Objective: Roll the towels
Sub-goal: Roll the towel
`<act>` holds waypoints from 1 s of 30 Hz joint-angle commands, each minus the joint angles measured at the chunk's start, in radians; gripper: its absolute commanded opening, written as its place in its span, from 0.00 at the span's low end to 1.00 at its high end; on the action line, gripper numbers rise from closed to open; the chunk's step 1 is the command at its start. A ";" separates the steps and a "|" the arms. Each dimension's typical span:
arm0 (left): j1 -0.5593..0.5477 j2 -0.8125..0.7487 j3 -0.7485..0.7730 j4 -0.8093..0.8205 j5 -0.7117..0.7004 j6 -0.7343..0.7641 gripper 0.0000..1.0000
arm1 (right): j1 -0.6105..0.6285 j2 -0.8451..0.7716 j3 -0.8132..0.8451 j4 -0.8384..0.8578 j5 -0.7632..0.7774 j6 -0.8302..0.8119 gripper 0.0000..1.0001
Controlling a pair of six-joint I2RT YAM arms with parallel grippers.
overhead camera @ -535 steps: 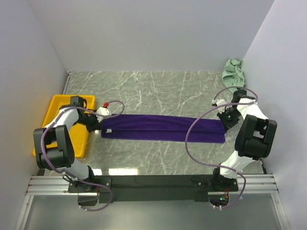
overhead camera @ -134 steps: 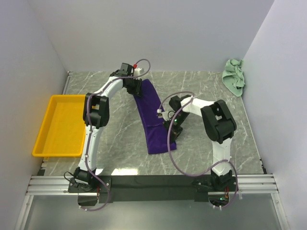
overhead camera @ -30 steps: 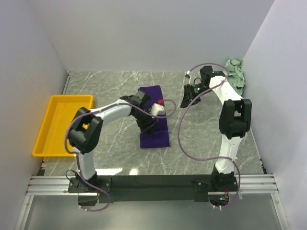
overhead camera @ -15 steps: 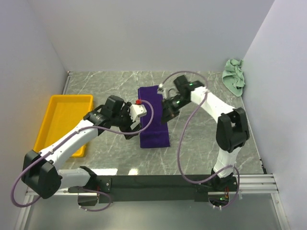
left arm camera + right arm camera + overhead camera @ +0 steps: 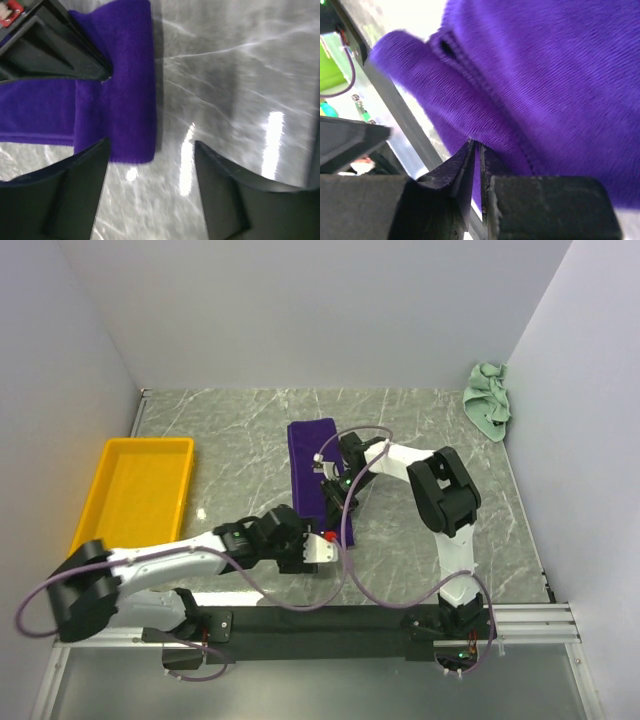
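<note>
The deep purple towel (image 5: pixel 308 455) lies folded in a short strip at mid-table, long side running away from me. My right gripper (image 5: pixel 336 494) is at its right edge, shut on a pinch of the purple cloth (image 5: pixel 530 75) between its fingertips (image 5: pixel 470 167). My left gripper (image 5: pixel 300 532) hovers low just off the towel's near end (image 5: pixel 122 105), open, with a corner of the towel and bare table showing between its fingers (image 5: pixel 65 200). The right gripper's black fingers (image 5: pixel 47 55) show beyond that end. The pale mint green towel (image 5: pixel 487 400) lies crumpled in the far right corner.
A yellow tray (image 5: pixel 140 495) stands at the left of the grey marble table (image 5: pixel 420 430). White walls close in the left, far and right sides. A black rail (image 5: pixel 320 620) with both arm bases runs along the near edge.
The right gripper slid nearer along the towel's right edge and closed on the cloth. The left arm swung back toward me, to just off the towel's near end.
</note>
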 commanded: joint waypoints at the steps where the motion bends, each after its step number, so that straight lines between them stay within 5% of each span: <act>1: -0.014 0.120 0.024 0.192 -0.102 0.046 0.71 | -0.001 0.023 0.028 0.066 0.010 0.039 0.15; 10: -0.019 0.286 -0.011 0.362 -0.118 0.112 0.67 | -0.004 0.041 0.006 0.061 -0.015 0.033 0.15; 13: -0.019 0.331 -0.031 0.409 -0.157 0.122 0.63 | -0.004 0.017 -0.015 0.070 -0.042 0.035 0.23; 14: -0.019 0.341 -0.028 0.392 -0.156 0.118 0.54 | -0.005 0.001 -0.018 0.069 -0.046 0.033 0.28; 20: -0.011 0.391 0.068 0.153 -0.031 0.118 0.22 | -0.068 -0.071 0.026 -0.026 -0.073 -0.023 0.58; 24: 0.061 0.397 0.162 -0.052 0.117 0.066 0.16 | -0.174 -0.173 0.063 -0.075 -0.038 -0.071 0.69; 30: 0.225 0.527 0.376 -0.317 0.397 0.021 0.14 | -0.344 -0.425 0.002 -0.028 0.077 -0.152 0.73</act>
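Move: Just ahead of the open left fingers, about 4 cm forward, 2 cm to the right and 6 cm below, is the near left corner of the purple towel's turned-over end. The right gripper stands some 8 cm ahead and 8 cm right of the left hand, about 5 cm lower, and the towel's far end is roughly 30 cm ahead and 3 cm right. That corner lies about 8 cm left and 4 cm back from the right hand, whose shut fingers hold the right part of the same end. Sinking about 5 cm and reaching 4 cm forward, slightly right, the left hand brings its open fingers around the towel's near left corner and closes to pinch it, then starts to tip its wrist. The right hand keeps its place until the left is closing, opens to let go of the towel, then pulls away up, right and forward, roughly 15 cm in all. ##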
